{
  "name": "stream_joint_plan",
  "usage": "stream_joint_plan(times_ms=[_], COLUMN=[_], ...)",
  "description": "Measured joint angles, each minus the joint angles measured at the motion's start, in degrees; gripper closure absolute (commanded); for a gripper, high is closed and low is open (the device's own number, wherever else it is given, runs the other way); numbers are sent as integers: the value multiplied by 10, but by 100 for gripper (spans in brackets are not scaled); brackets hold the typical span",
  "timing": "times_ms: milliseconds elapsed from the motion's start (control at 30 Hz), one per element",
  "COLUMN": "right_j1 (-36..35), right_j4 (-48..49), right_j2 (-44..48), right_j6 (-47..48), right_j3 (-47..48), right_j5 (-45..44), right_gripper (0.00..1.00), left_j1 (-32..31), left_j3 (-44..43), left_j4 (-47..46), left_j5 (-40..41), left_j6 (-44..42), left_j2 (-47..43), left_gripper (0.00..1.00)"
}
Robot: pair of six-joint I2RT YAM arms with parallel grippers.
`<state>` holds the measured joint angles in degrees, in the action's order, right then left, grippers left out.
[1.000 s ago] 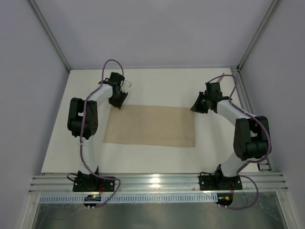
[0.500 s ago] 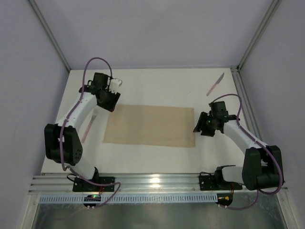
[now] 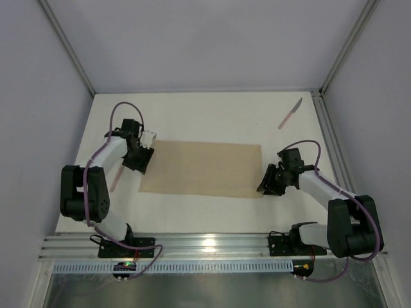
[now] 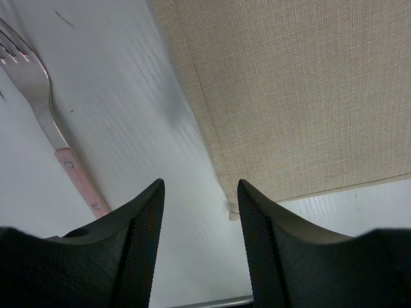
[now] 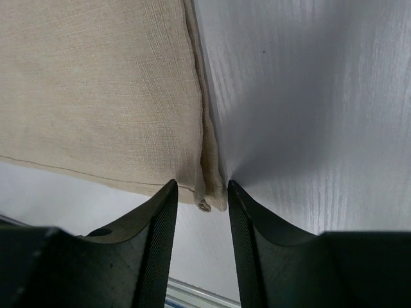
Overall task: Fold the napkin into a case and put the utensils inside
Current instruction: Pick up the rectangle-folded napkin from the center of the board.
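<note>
The beige napkin (image 3: 202,169) lies flat as a wide folded rectangle in the middle of the table. My left gripper (image 3: 141,164) hangs open by its left edge. In the left wrist view, the fingertips (image 4: 200,192) straddle bare table just left of the napkin's (image 4: 295,96) near corner. My right gripper (image 3: 266,182) is open at the near right corner. The right wrist view shows that doubled corner of the napkin (image 5: 96,90) lying between the open fingertips (image 5: 202,186). A pink-handled knife (image 3: 290,113) lies at the far right. A pink-handled fork (image 4: 38,96) lies left of the napkin.
The fork (image 3: 117,173) is partly under my left arm near the table's left edge. An aluminium rail (image 3: 212,245) runs along the near edge by both arm bases. Grey walls and frame posts close the table on three sides.
Both grippers have opened and moved from the napkin's far corners down its short edges to the near corners. The knife, hidden behind the right arm before, now shows.
</note>
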<state>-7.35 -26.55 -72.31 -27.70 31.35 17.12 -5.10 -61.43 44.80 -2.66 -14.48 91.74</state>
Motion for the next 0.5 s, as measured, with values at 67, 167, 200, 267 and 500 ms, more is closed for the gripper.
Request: stream_joint_plan(times_ms=[67,167,200,267,500], right_j1=[0,0,0,0,-2], right_j4=[17,36,40,44,12], right_j2=[-7,-21,-24,-26,-21], right_j6=[-5,-10,-13,-14,-3], right_j3=[-2,-3,-4,-6,10], right_j5=[10,18,20,18,-14], right_gripper=[65,81,89,96,96], left_j1=[4,8,9,12,15], left_j3=[5,7,7,7,7], left_j4=[-3,-5,-5,-6,-8], left_j5=[0,-2,-3,-5,-26], left_j6=[0,-1,-1,-4,-7], left_j2=[0,4,6,9,18], left_gripper=[48,48,48,48,49])
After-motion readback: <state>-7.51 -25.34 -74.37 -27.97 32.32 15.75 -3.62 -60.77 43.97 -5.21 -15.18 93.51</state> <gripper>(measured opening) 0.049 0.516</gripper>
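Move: The napkin's near right corner lies right between the right hand's open fingers, about 1 cm ahead and 1 cm below; the napkin's middle is some 24 cm to the left and 11 cm farther out. The left hand hovers about 5 cm above the table, the near left corner roughly 6 cm back from it and 1 cm to its right, with the fork about 9 cm to its left and 2 cm ahead. The napkin's near right corner is pinched as the right hand eases about 1 cm forward and slightly left, dips half a centimetre and shuts its fingers from nearly half open. Still holding the corner, it then moves about 1 cm back to the right. The left hand sinks about 1 cm beside the napkin's left edge, fingers staying half open, touching nothing. ##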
